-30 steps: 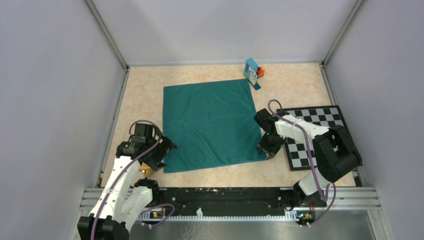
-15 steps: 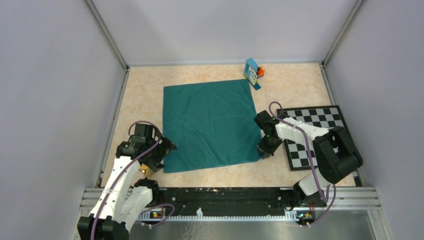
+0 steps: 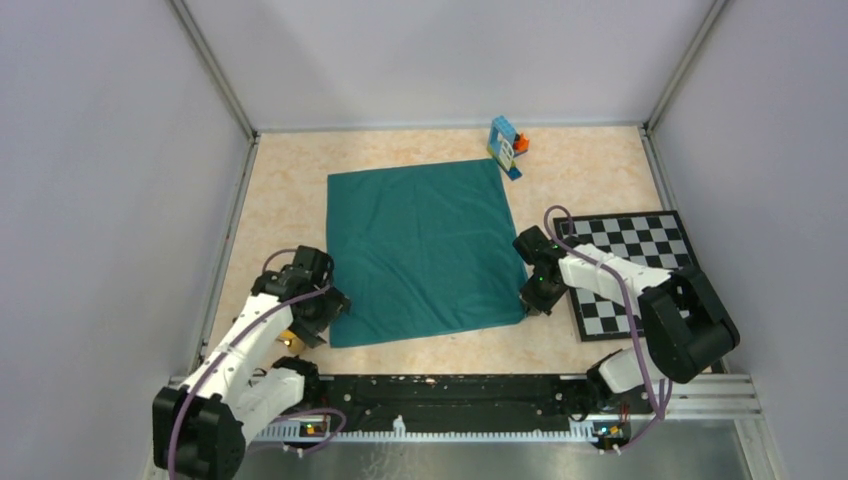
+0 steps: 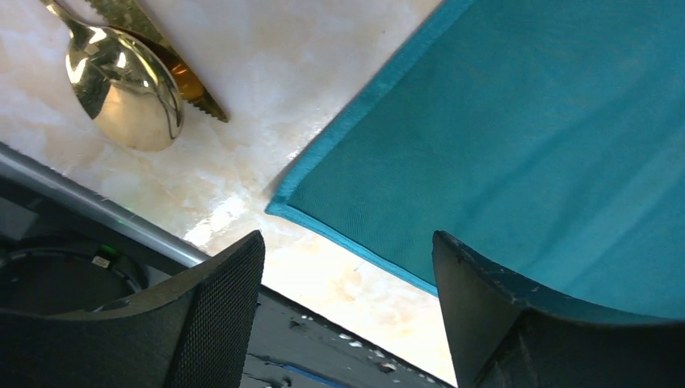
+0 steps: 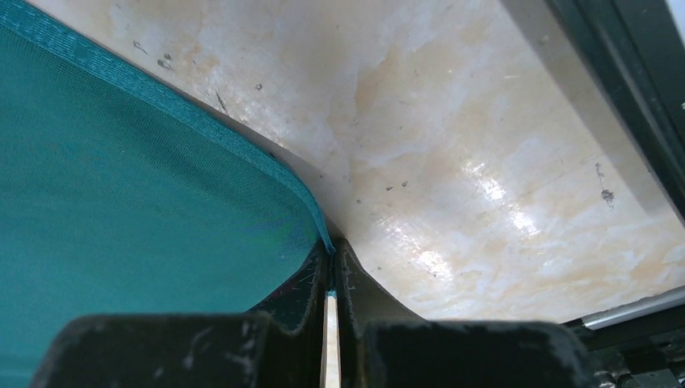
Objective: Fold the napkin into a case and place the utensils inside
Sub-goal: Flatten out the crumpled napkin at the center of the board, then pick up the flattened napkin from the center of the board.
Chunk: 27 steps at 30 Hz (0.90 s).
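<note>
The teal-green napkin (image 3: 425,250) lies flat and unfolded in the middle of the table. My right gripper (image 3: 530,300) is at its near right corner, and the right wrist view shows the gripper (image 5: 331,259) shut on the napkin (image 5: 137,186) with the hem pinched between the fingers. My left gripper (image 3: 322,318) hovers at the near left corner. In the left wrist view this gripper (image 4: 347,267) is open, with the napkin's (image 4: 525,137) corner between the fingers and untouched. The golden utensils (image 3: 291,340) lie just left of it, a spoon (image 4: 125,85) and a serrated knife (image 4: 174,69).
A black-and-white checkerboard mat (image 3: 630,270) lies to the right, under my right arm. Blue-orange toy blocks (image 3: 507,145) stand at the back by the napkin's far right corner. A black rail (image 3: 450,390) runs along the near edge. Walls close in on three sides.
My right gripper has shut on the napkin's near right corner. My left gripper has lowered a little, closer over the near left corner, its jaws slightly narrower.
</note>
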{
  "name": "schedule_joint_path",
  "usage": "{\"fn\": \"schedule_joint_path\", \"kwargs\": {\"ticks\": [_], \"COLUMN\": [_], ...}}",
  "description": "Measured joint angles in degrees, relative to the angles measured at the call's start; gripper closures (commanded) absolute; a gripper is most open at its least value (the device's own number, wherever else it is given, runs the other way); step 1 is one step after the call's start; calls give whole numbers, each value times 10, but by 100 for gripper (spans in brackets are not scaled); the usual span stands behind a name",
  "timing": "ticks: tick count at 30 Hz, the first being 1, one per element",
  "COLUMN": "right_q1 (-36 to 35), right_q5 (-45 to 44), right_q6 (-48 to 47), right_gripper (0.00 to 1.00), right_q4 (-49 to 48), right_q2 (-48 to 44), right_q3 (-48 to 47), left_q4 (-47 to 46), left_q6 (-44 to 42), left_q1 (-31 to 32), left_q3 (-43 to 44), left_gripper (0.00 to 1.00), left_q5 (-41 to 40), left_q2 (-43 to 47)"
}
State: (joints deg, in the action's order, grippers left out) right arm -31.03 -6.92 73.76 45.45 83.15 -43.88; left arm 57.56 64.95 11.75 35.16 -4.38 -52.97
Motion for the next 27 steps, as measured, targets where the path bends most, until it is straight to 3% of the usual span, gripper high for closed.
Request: {"fn": "schedule_joint_path", "kwargs": {"ticks": [5, 10, 21, 27], "right_q1": [0, 0, 0, 19], "right_q5": [-14, -16, -16, 1], "right_q6": [0, 0, 2, -1], "right_gripper": [100, 100, 100, 100], "right_q4": [-5, -5, -7, -17], "right_q2": [-6, -6, -7, -13], "right_q3": [3, 4, 5, 11], "left_q4": [10, 14, 41, 37], "left_q6": [69, 119, 207, 231], "left_q1": [78, 93, 109, 109], "left_q3": [0, 0, 0, -2], "left_gripper": [31, 42, 42, 48], "left_q5": [-45, -59, -81, -81], "left_q2": [-55, -86, -131, -157]}}
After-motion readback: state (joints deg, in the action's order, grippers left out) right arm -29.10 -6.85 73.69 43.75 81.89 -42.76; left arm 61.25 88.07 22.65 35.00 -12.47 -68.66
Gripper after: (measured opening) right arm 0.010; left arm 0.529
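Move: The napkin's near left corner lies about 4 cm back, 1 cm to the left and 5 cm below my left hand. The gold spoon's bowl sits some 6 cm to the left of that corner and about 1 cm farther out. My right hand already pinches the near right corner; from that hand the near left corner is roughly 33 cm left and 5 cm back, and the checkered board's middle 19 cm right and 7 cm ahead. I bring my left hand down nearly 4 cm and back about 2.5 cm towards the napkin's near left corner, tipping the fingers in towards my base and slightly left while the hand turns some 15 degrees counter-clockwise. Its wide-open fingers narrow to about half open around the corner but don't shut on it. My right hand stays almost in place, still pinching its corner. ##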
